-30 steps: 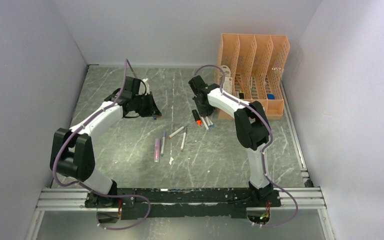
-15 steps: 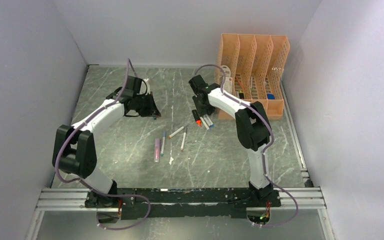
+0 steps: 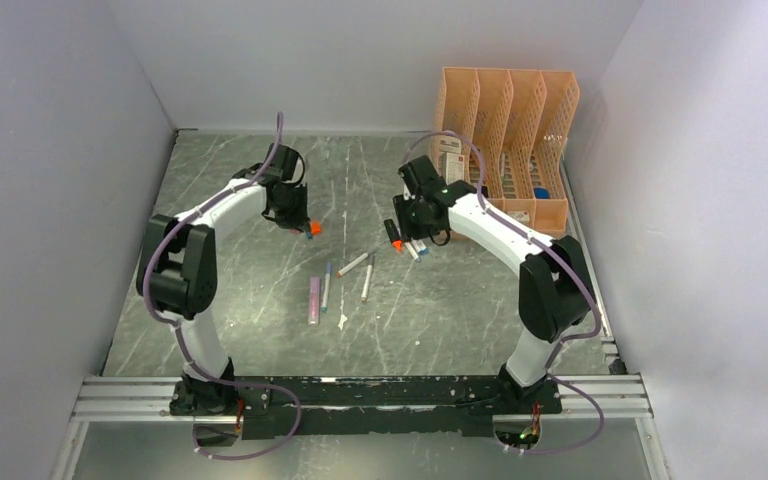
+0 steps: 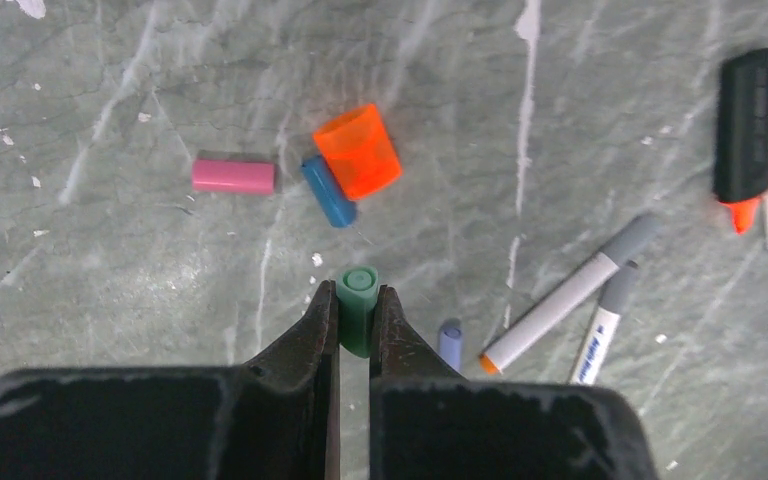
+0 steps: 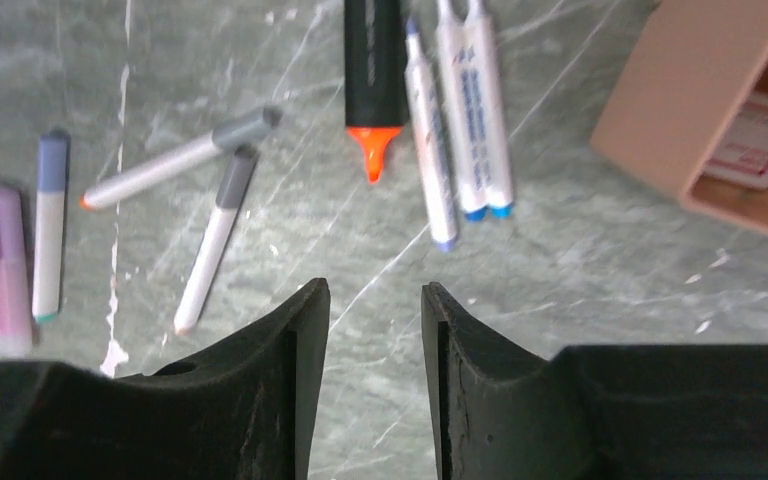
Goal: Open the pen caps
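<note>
My left gripper (image 4: pixel 357 295) is shut on a small green pen cap (image 4: pixel 358 283), held above the table. Below it lie loose pen caps: pink (image 4: pixel 233 176), blue (image 4: pixel 328 191) and orange. My right gripper (image 5: pixel 375 300) stands open and empty just short of a row of pens: a black marker (image 5: pixel 373 60) with a bare orange tip and three white pens (image 5: pixel 460 110) with bare blue tips. Two grey-ended white pens (image 5: pixel 175 158) lie to the left, beside a purple highlighter (image 5: pixel 0 265) and a blue-capped pen (image 5: pixel 50 230). From above, the left gripper (image 3: pixel 295 222) hangs over the orange cap (image 3: pixel 314 229).
An orange mesh file organiser (image 3: pixel 505 140) stands at the back right, close behind the right gripper (image 3: pixel 412 222); its corner (image 5: pixel 700 110) shows in the right wrist view. White walls close in the marbled grey table (image 3: pixel 440 310) on three sides.
The right gripper's jaws have opened wider, and that arm's elbow has swung out to the right. The left arm's elbow has swung up and inward, with its gripper still shut.
</note>
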Robot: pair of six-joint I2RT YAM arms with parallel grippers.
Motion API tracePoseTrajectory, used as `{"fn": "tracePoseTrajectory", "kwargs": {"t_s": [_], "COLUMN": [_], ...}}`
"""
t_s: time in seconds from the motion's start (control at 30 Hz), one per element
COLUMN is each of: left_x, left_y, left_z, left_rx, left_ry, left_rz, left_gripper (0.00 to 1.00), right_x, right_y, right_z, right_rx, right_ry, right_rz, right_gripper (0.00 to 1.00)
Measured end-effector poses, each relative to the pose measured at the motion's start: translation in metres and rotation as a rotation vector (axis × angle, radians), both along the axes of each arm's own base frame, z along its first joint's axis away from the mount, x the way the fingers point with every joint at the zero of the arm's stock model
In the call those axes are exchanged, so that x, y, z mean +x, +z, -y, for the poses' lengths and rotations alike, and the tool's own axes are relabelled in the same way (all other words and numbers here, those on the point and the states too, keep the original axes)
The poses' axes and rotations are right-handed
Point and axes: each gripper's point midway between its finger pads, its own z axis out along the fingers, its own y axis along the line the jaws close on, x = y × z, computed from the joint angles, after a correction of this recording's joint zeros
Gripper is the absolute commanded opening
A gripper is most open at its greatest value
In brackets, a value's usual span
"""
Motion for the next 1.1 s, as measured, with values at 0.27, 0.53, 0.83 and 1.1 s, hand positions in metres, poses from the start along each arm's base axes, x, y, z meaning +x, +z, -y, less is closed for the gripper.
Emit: {"fn": "tracePoseTrajectory", "kwargs": {"t_s": [0.27, 0.53, 0.83, 1.1], "left_x": [0.004, 0.005, 0.005, 0.006], "left_y": [-0.022, -0.022, -0.022, -0.022], "left_z": [-0.011, -0.013, -0.013, -0.013], "left_rx": [0.082, 0.093, 0.093, 0.092], "left_ry": [0.01, 0.012, 0.011, 0.01], "left_rz": [-0.038, -0.031, -0.03, -0.028], "left_gripper": [0.29, 0.36, 0.43, 0.5], "right_x": [-0.037, -0.045, -0.064, -0.065], "right_y": [-0.024, -0.024, -0.032, -0.033], "right_z": [-0.011, -0.029, -0.059, -0.066], "right_rx": [0.031, 0.059, 0.07, 0.081], "right_ry": [0.042, 0.072, 0.123, 0.115], "right_rz": [-0.089, -0.086, -0.109, -0.116], "right_gripper": [0.4, 0.41, 0.41, 0.42]}}
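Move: The left hand still pinches the green cap; its bare drop spot lies about 1 cm left and 5 cm down, with the blue cap 3 cm ahead and 1 cm left, and the orange cap 5 cm straight ahead. From the right hand, the nearer grey-capped marker lies some 10 cm left, 4 cm back and 8 cm down; the other one is level, 13 cm left; the black highlighter is 7 cm ahead, 4 cm left. The left hand sinks about 2 cm and eases 1 cm to its left, stopping just behind the loose blue and orange caps, and its fingers open clearly from around the green cap. Meanwhile the right hand, already empty and half open, leaves the uncapped markers and travels about 6.5 cm back and as far left while sinking 3 cm, towards the two grey-capped markers, with its fingertips turning slightly more downward and nothing touched. ##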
